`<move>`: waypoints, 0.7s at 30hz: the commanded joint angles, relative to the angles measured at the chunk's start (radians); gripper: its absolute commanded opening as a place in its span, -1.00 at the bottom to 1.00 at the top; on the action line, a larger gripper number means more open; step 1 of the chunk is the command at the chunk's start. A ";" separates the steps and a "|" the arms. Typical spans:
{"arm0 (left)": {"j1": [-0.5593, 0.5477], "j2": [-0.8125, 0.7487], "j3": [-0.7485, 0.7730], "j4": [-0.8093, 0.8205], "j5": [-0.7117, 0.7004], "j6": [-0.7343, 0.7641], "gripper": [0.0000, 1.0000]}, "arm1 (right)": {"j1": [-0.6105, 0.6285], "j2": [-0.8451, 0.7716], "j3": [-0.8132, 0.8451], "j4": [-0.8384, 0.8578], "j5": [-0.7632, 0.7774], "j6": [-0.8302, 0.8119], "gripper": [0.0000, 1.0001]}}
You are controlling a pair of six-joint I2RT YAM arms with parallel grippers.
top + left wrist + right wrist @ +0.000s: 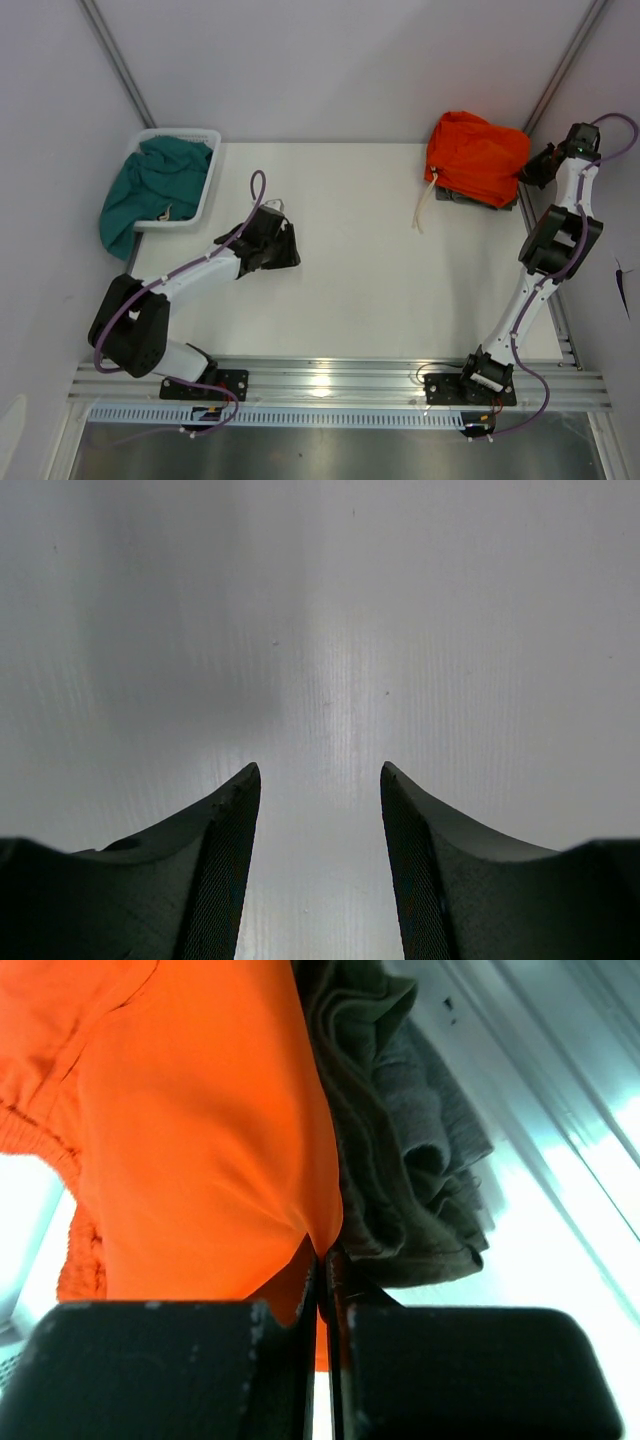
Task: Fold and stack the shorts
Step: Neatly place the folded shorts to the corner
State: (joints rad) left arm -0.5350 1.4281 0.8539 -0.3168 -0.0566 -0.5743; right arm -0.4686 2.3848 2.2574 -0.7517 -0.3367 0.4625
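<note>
The orange shorts (478,152) lie bunched at the table's back right, on top of an olive-green garment (468,196), with a white drawstring (424,208) trailing off to the left. My right gripper (530,172) is at their right edge. In the right wrist view it (323,1260) is shut, pinching a fold of the orange shorts (200,1140), and the olive-green garment (410,1160) lies just to the right. My left gripper (285,245) hovers low over the bare table at centre left. Its jaws (320,775) stand open with nothing between them.
A white basket (208,190) stands at the back left corner, and a teal garment (150,185) spills over its left side. The aluminium frame rail (330,380) runs along the near edge, and enclosure walls close in both sides.
</note>
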 commanded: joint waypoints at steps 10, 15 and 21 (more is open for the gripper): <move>-0.008 0.014 0.063 -0.016 -0.002 0.033 0.10 | -0.039 0.085 0.005 0.112 0.159 0.011 -0.94; -0.008 0.011 0.059 -0.016 0.001 0.033 0.11 | -0.027 0.050 0.013 0.103 0.229 -0.004 -0.32; -0.008 -0.009 0.050 -0.018 0.000 0.031 0.11 | -0.030 -0.068 0.042 0.072 0.320 -0.036 0.19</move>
State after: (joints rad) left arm -0.5350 1.4391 0.8791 -0.3332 -0.0563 -0.5644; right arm -0.4431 2.4142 2.2574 -0.7090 -0.1761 0.4057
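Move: The right hand pinches the orange shorts' right edge. Their middle is some 12 cm to its left and 5 cm ahead, about level with it. The dark folded stack they go onto is centred about 13 cm left, 3 cm ahead and 5 cm lower; the shorts' drawstring trails some 27 cm left, 8 cm nearer the base, 5 cm down. From the left hand the orange shorts lie about 31 cm ahead, 51 cm right and slightly above. Still pinching the edge of the orange shorts at first, the right hand lowers it about 2 cm at the stack's right side, then lets go as the fingers open from shut to a little over half. It drifts nearly 2 cm right, away from the shorts' middle, and rolls some 10 degrees, left side down. ##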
